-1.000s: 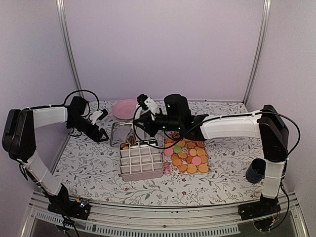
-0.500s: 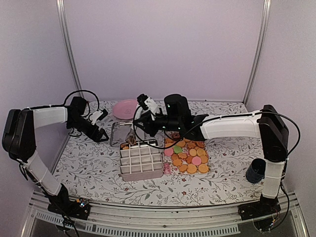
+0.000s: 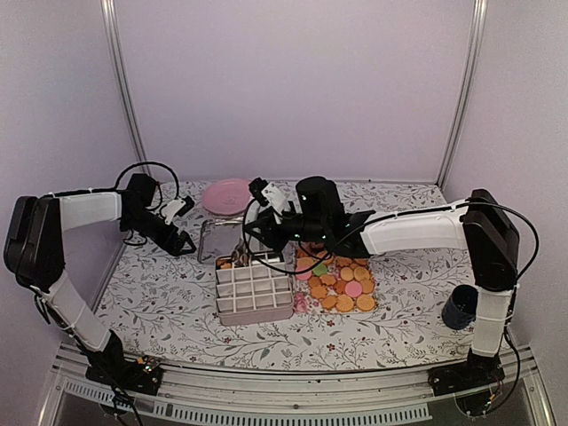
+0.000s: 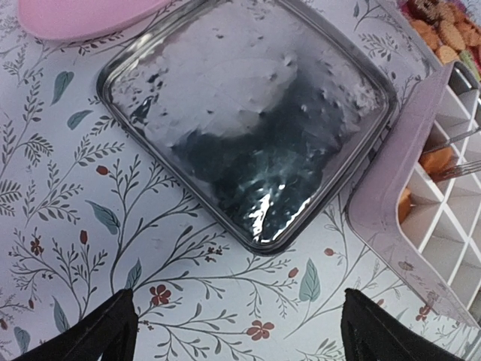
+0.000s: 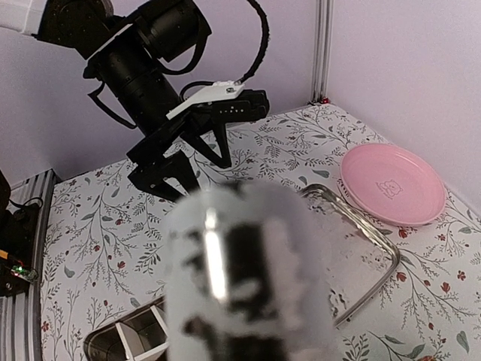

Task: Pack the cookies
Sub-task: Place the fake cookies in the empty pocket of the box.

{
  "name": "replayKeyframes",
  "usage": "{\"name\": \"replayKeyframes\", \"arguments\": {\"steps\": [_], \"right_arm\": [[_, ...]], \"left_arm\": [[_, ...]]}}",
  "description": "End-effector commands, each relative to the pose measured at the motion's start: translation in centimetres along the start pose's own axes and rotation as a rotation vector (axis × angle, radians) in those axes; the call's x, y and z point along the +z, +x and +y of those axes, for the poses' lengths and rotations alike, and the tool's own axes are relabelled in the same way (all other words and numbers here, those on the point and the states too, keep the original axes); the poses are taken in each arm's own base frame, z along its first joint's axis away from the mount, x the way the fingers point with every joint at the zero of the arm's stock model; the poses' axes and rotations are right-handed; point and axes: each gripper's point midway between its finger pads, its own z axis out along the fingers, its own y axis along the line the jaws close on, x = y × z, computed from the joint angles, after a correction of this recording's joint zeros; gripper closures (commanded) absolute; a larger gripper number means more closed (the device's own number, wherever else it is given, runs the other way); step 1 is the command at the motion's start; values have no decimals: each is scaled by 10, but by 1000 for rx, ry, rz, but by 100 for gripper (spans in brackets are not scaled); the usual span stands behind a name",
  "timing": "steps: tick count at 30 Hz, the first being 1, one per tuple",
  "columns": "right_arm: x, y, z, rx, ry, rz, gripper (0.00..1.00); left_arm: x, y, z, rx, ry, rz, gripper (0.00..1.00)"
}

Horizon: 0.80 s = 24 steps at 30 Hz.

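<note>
Cookies (image 3: 337, 284), mostly orange with a few pink and one green, lie packed on a mat right of the pinkish divided box (image 3: 256, 315). A few orange cookies (image 4: 434, 160) sit in the box's far-left compartments. My right gripper (image 3: 251, 235) hangs over the box's back-left corner, shut on metal tongs (image 5: 248, 278) that blur across its wrist view and hide its fingers. The tongs' thin tips (image 4: 455, 154) reach into a compartment by an orange cookie. My left gripper (image 4: 240, 331) stands open and empty above the tablecloth, just left of the clear tray (image 4: 248, 128).
A pink plate (image 3: 224, 195) sits at the back, behind the clear glass tray (image 3: 216, 240). A dark cup (image 3: 460, 309) stands by the right arm's base. The box wall (image 4: 391, 195) lies close to the left gripper's right finger.
The right wrist has shifted slightly right and down over the box's back corner, tongs still in its grip. The left arm has not moved.
</note>
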Motion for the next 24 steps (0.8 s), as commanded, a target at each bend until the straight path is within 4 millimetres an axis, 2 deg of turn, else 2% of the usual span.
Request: {"name": "replayKeyframes", "arguments": {"steps": [1,6,11,18,22,24], "right_arm": [[-11,-32,3,-16,1,-81,71],[-10,-40,1,-23,6,-96,68],[-20,-60,-1,-38,25,-133,68],[-59,-94,-18,-37,69,-203,68],[-82,-96,-32,-24,105,-212,68],[-89,-88,-39,-14,126,-195,68]], "left_arm": [[-2,-7,-6,22,9,-21,5],[-3,-5,-5,25,2,-18,5],[-3,-6,-5,25,2,-18,5],[0,-5,-5,22,10,-14,6],[5,-4,-6,25,7,-14,6],[11,-2,-11,39,13,-1,6]]}}
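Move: The tongs in the right hand reach down into the second pocket from the left in the box's far row. That pocket is roughly 4 cm left, 2 cm ahead and 17 cm below the hand. The metal tray lies about 12 cm ahead and 7 cm left, the cookie pile some 18 cm right and 1 cm ahead, both near 19 cm down. From the left hand the pocket is about 14 cm right, 3 cm back and 6 cm lower. The tong tips, still down in the far-row pocket, come free of it as the right hand, after staying put with its fingers easing a touch wider, lifts quickly. It rises about 9 cm, veering right by some 5 cm late in the lift and turning roughly 10 degrees, away from the box, and keeps hold of the tongs. ##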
